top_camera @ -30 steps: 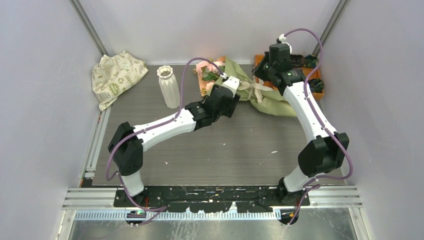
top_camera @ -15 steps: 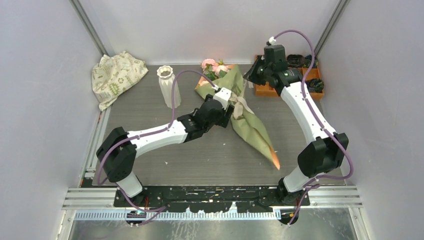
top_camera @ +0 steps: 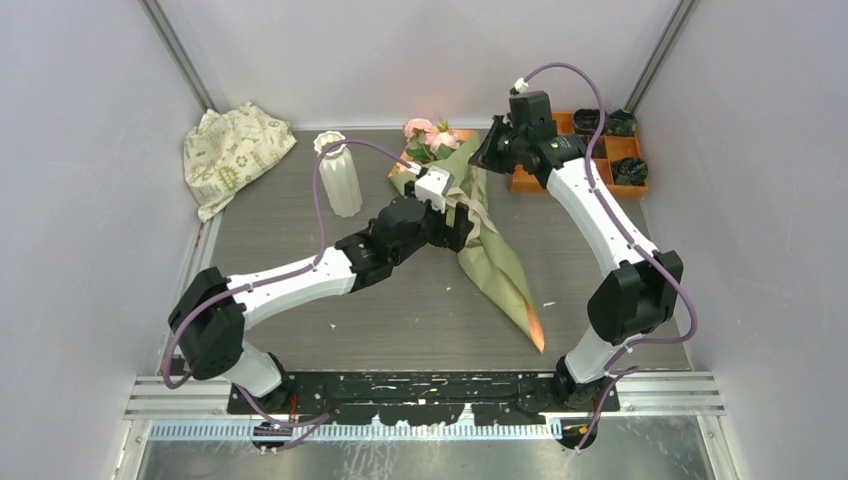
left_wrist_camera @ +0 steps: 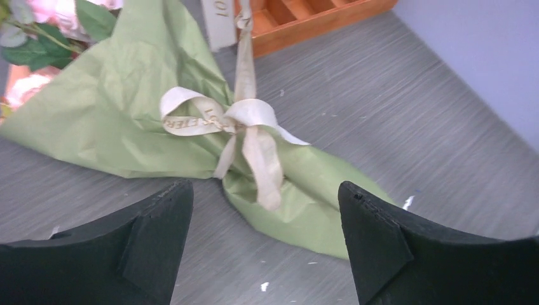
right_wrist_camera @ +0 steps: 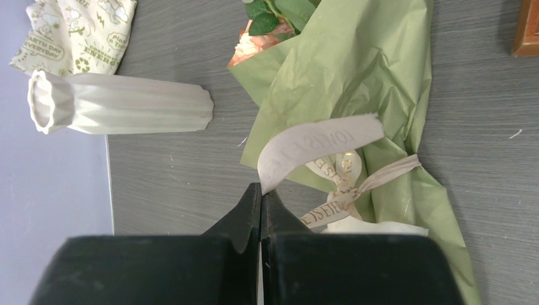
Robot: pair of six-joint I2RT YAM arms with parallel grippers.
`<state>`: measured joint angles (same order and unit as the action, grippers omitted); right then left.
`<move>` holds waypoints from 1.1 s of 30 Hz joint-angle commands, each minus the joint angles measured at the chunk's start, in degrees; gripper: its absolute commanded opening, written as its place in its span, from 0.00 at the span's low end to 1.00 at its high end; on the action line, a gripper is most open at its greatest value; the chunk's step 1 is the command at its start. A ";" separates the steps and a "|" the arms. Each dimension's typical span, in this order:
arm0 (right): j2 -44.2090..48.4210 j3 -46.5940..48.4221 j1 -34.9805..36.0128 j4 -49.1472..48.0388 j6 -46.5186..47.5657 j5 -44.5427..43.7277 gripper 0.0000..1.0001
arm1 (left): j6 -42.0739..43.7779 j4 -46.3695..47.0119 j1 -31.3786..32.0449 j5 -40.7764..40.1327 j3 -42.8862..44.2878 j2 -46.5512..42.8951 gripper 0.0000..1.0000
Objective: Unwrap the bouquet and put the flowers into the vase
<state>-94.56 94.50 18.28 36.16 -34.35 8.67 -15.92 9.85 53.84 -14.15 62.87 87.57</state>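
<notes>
The bouquet (top_camera: 492, 255) lies on the table, a green paper cone with its orange-lined tip toward the front. The flowers (top_camera: 428, 134) poke out of its far end, pink blooms with green leaves (left_wrist_camera: 38, 38). A cream ribbon bow (left_wrist_camera: 213, 117) ties the cone's waist. My left gripper (left_wrist_camera: 264, 197) hovers open just before the bow, with nothing between its fingers. My right gripper (right_wrist_camera: 262, 190) is shut on one ribbon tail (right_wrist_camera: 318, 145), which runs up from the knot. The white ribbed vase (top_camera: 338, 176) stands upright to the left of the bouquet, apart from both grippers.
A cream patterned cloth bag (top_camera: 234, 150) lies in the back left corner. An orange compartment tray (top_camera: 590, 150) with dark items sits at the back right, just behind the right gripper. Small white scraps dot the grey table (top_camera: 420, 310).
The bouquet has swung from lying across the back to pointing its tip at the front. The left jaws have opened wider off the paper. The right gripper moved left, still holding the ribbon tail.
</notes>
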 commanded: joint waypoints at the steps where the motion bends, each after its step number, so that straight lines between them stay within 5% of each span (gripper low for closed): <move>1: 1.23 2.40 1.53 -1.79 0.94 0.91 0.01 | -8.04 5.62 -0.07 4.56 1.14 -0.11 0.85; 17: 1.04 3.55 2.99 -2.24 1.48 2.69 0.01 | -16.28 6.65 -0.06 9.22 4.64 9.70 0.81; 33: -1.78 6.02 4.51 -0.73 2.39 3.18 0.01 | -16.39 -2.97 5.14 6.15 1.70 1.57 0.80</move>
<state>-97.43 96.97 21.96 36.53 -33.06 11.09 -31.70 5.78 58.46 -6.90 65.47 91.05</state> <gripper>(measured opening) 0.034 0.799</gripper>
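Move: From the left hand, the wrapped stems lie about 8 cm to the right, level fore and aft, some 18 cm below; the knot is roughly 11 cm ahead and 3 cm right, the orange tip 11 cm back and 16 cm right. From the right hand, the knot is about 2 cm back, with no sideways offset, some 18 cm below; the flowers are 13 cm ahead and 9 cm left, the vase 3 cm ahead and 27 cm left. Down and to the right the open left hand dips about 6 cm, tipping its fingers some 15 degrees lower. It then rises again by about 4 cm and draws back 4 cm, over the wrapped stems towards the orange tip. The right hand keeps its pinch on the ribbon tail and eases about 3.5 cm left, turning slightly counter-clockwise. ##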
